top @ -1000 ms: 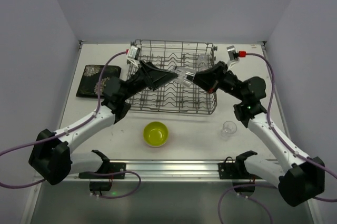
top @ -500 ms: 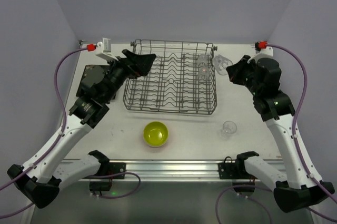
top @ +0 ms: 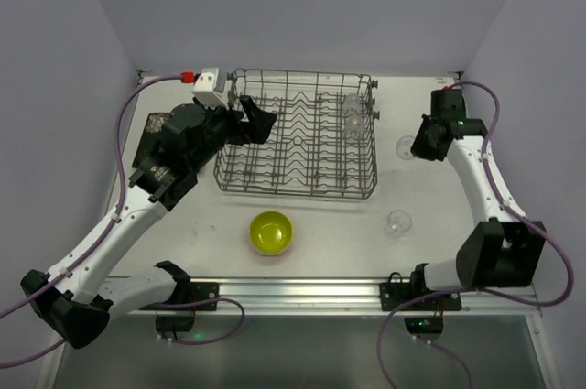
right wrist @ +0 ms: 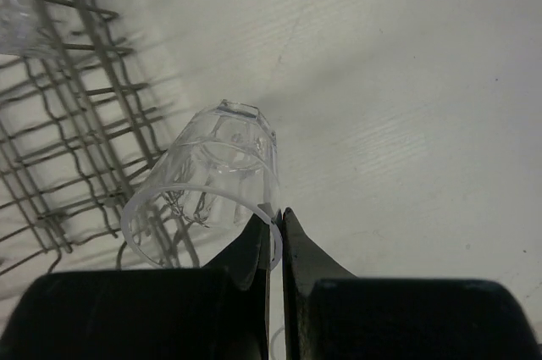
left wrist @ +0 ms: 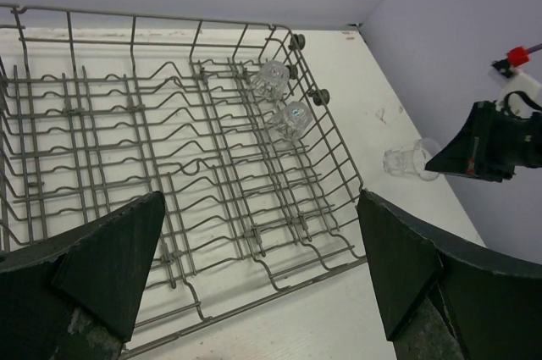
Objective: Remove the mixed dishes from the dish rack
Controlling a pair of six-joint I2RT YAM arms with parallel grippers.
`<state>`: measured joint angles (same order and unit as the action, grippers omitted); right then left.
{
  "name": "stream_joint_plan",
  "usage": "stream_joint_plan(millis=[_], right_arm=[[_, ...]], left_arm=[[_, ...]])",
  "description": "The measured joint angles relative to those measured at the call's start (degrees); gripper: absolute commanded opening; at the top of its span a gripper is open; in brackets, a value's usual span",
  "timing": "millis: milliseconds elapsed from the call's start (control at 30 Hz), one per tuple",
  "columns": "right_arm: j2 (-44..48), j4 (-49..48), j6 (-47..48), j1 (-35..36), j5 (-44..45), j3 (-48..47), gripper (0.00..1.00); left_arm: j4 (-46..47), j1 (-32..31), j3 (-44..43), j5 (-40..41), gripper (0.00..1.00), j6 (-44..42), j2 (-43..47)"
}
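Observation:
The grey wire dish rack [top: 298, 174] stands mid-table. Two clear glasses [top: 352, 110] sit in its far right corner, and the left wrist view shows them there too [left wrist: 284, 99]. My left gripper [top: 256, 122] hovers open over the rack's left end, fingers [left wrist: 110, 258] spread wide with nothing between them. To the right of the rack my right gripper [top: 414, 147] is shut on the rim of a tilted clear glass [right wrist: 207, 186], held just above the table. Another clear glass [top: 397, 221] and the yellow-green bowl [top: 271, 232] stand in front of the rack.
A black flowered plate [top: 151, 128] lies left of the rack, mostly hidden under my left arm. The rack's wires [right wrist: 59, 123] are close to the held glass on its left. Walls enclose the table on three sides.
Both grippers met over the rack's middle around a glass. The left one opened and drew back to the rack's left end; the right one carried the glass out to the right.

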<state>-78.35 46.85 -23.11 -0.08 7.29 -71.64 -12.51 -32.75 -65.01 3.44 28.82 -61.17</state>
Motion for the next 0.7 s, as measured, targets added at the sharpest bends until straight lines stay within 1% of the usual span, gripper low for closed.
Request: stream_joint_plan(millis=[167,300,400,433,500,533,567,600,667,700], right_arm=[[-9.70,0.09,0.46,-1.81,-0.87,3.19,0.02],[-14.05,0.22,1.07,-3.76,-2.58,5.42,0.01],[-15.39,0.20,1.25,-4.52,-3.39,5.55,0.04],[-15.34,0.17,1.29,-4.61,-3.65,5.55,0.09],[-15.34,0.02,1.38,-4.87,-4.04,5.55,0.16],[-15.34,0.02,1.42,-4.96,-4.09,5.57,0.38],[-15.34,0.02,1.38,-5.20,-4.24,5.57,0.51],[-15.34,0.02,1.51,-5.33,-4.24,5.57,0.63],[-15.30,0.17,1.57,-5.60,-4.20,5.60,0.74],[-15.06,0.28,1.62,-5.62,-4.20,5.60,0.77]], left_arm=[[-0.87,0.00,0.00,-0.24,1.00,-1.55,0.00],[-1.40,0.00,-0.15,-0.48,1.00,-2.03,0.02],[-1.86,0.00,-0.15,-0.46,1.00,-2.08,0.20],[-1.92,0.00,-0.15,-0.46,1.00,-2.08,0.24],[-1.90,0.00,-0.15,-0.46,1.00,-2.08,0.35],[-1.86,0.00,-0.15,-0.48,1.00,-2.10,0.33],[-1.90,0.00,-0.15,-0.52,1.00,-2.10,0.24],[-1.88,0.00,-0.15,-0.66,1.00,-2.08,0.13],[-1.73,0.00,-0.15,-1.01,1.00,-2.08,-0.52],[-1.68,0.00,-0.15,-1.31,1.00,-2.08,-1.05]])
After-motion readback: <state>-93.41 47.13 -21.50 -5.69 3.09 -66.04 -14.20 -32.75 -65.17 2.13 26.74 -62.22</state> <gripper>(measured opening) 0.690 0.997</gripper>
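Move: Below the right hand, which grips a clear glass by its rim, the bare set-down spot on the table lies about 18 cm down, 2 cm back and 2 cm to the left. Another glass already stands about 13 cm back and 4 cm left of the hand; the rack's right side is some 11 cm left and 10 cm ahead. From the left hand the spot is roughly 34 cm to the right, level ahead, 33 cm below. Lowering the pinched glass almost straight down by about 11 cm, the right hand eases slightly back and right while the wrist tips the fingers some 20 degrees nearer to vertical. It then stops at rim height and opens its fingers wide, one left inside the rim and one outside, letting go of the glass. ##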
